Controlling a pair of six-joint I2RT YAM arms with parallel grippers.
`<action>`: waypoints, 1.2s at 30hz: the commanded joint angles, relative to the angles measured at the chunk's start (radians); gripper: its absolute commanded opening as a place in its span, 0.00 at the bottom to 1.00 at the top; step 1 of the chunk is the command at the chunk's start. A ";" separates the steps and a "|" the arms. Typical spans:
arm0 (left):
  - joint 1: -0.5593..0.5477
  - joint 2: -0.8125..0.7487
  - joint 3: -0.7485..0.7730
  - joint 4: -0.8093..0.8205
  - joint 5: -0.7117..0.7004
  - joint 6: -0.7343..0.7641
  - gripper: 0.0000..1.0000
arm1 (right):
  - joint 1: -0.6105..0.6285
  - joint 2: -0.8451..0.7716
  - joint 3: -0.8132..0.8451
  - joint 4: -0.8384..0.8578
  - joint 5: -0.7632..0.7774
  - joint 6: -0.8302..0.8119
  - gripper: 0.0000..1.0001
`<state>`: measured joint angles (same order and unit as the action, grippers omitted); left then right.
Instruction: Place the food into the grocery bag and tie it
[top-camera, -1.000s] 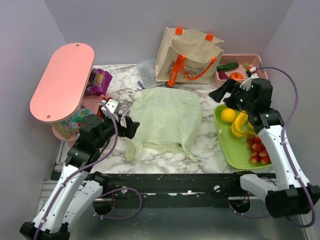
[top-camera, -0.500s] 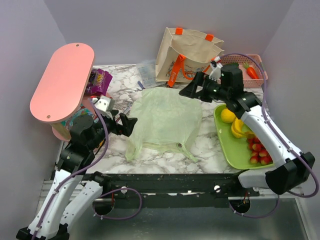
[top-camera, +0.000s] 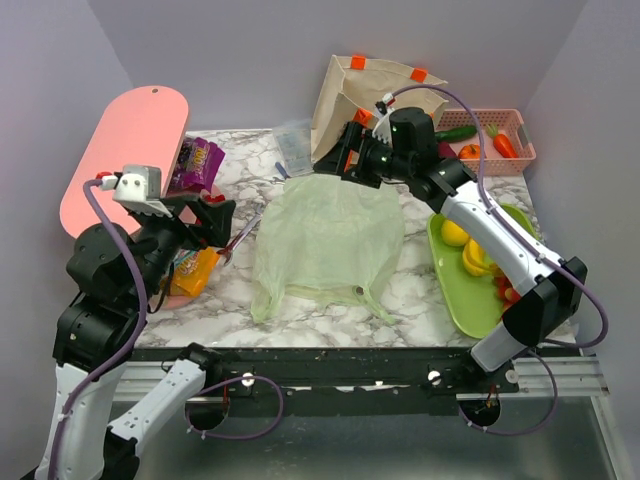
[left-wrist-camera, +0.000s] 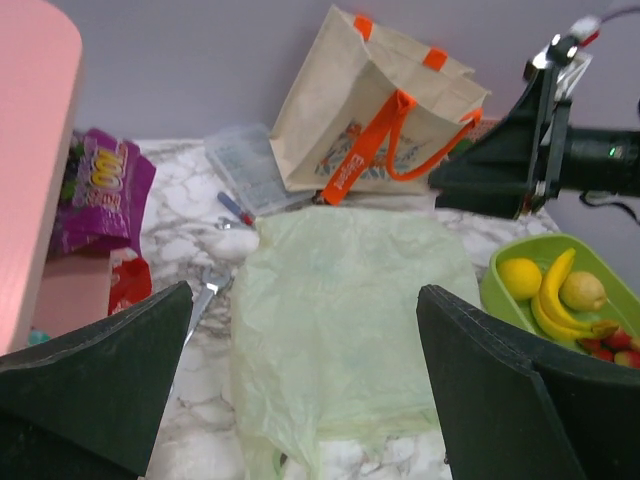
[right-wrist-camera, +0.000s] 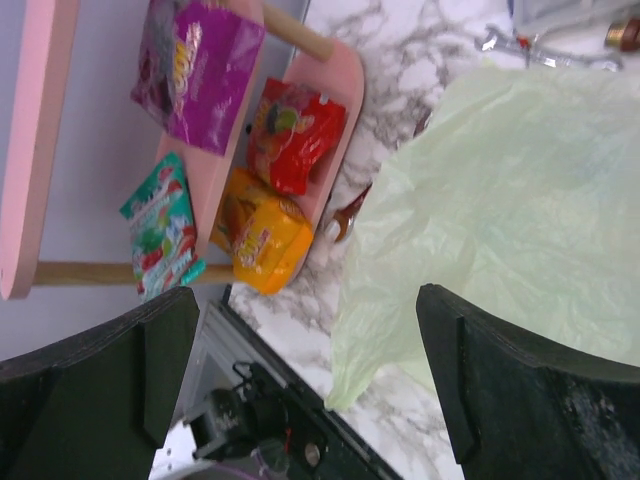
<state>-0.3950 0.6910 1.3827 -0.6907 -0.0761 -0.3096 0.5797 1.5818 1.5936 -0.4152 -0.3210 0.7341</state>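
Note:
The pale green grocery bag (top-camera: 325, 240) lies flat and crumpled mid-table, its handles toward the near edge; it fills the centre of the left wrist view (left-wrist-camera: 340, 320) and shows at right in the right wrist view (right-wrist-camera: 500, 220). The food rests on a green tray (top-camera: 470, 305) at right: a banana bunch (top-camera: 478, 255) and a yellow citrus (top-camera: 455, 232), both also in the left wrist view, banana (left-wrist-camera: 550, 300) and citrus (left-wrist-camera: 522, 275). My left gripper (top-camera: 212, 220) hovers open left of the bag, holding nothing (left-wrist-camera: 305, 300). My right gripper (top-camera: 338, 165) is open above the bag's far edge (right-wrist-camera: 308, 295).
A beige tote (top-camera: 375, 110) with orange handles stands at the back, a pink basket (top-camera: 505, 150) of vegetables to its right. A pink shelf (top-camera: 125, 160) at left carries snack packets (top-camera: 195, 165). A clear box (top-camera: 295, 145) and a wrench (top-camera: 240, 235) lie near the bag.
My right arm swung left from over the tray to the bag's far edge. My left arm lifted and drew back to the left. Both grippers stayed open.

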 joint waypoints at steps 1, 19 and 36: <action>-0.004 -0.043 -0.072 -0.093 0.010 -0.074 0.96 | 0.005 0.051 0.142 -0.041 0.153 -0.014 1.00; -0.010 -0.159 -0.493 -0.039 0.393 -0.079 0.90 | -0.005 -0.244 -0.079 -0.495 0.936 -0.220 1.00; -0.069 -0.205 -0.633 0.010 0.309 -0.080 0.92 | -0.258 -0.183 -0.351 -0.425 0.939 -0.227 1.00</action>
<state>-0.4355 0.4545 0.7551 -0.7082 0.2874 -0.4011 0.3351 1.3540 1.2907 -0.8619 0.5587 0.5034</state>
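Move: The yellow fruit in the green tray lies some 32 cm to the right of the right hand, about 4 cm farther out and 27 cm lower. The bananas are 6 cm right of that fruit and 4 cm nearer; the vegetable basket is 26 cm beyond it and 6 cm right. From the left hand, the grocery bag's middle is roughly 15 cm ahead, 19 cm right and 42 cm below; the tongs lie about 21 cm straight ahead, equally low. Touching nothing, the empty right hand heads for the yellow fruit: a short rise forward, then a sweep right of about 30 cm, drawing back and sinking, its wrist turning clockwise and rolling until the open fingers point forward and down. The left hand drops about 20 cm towards the bag's near left corner, easing right and slightly back, tipping some 25 degrees down and turning clockwise, fingers open. ##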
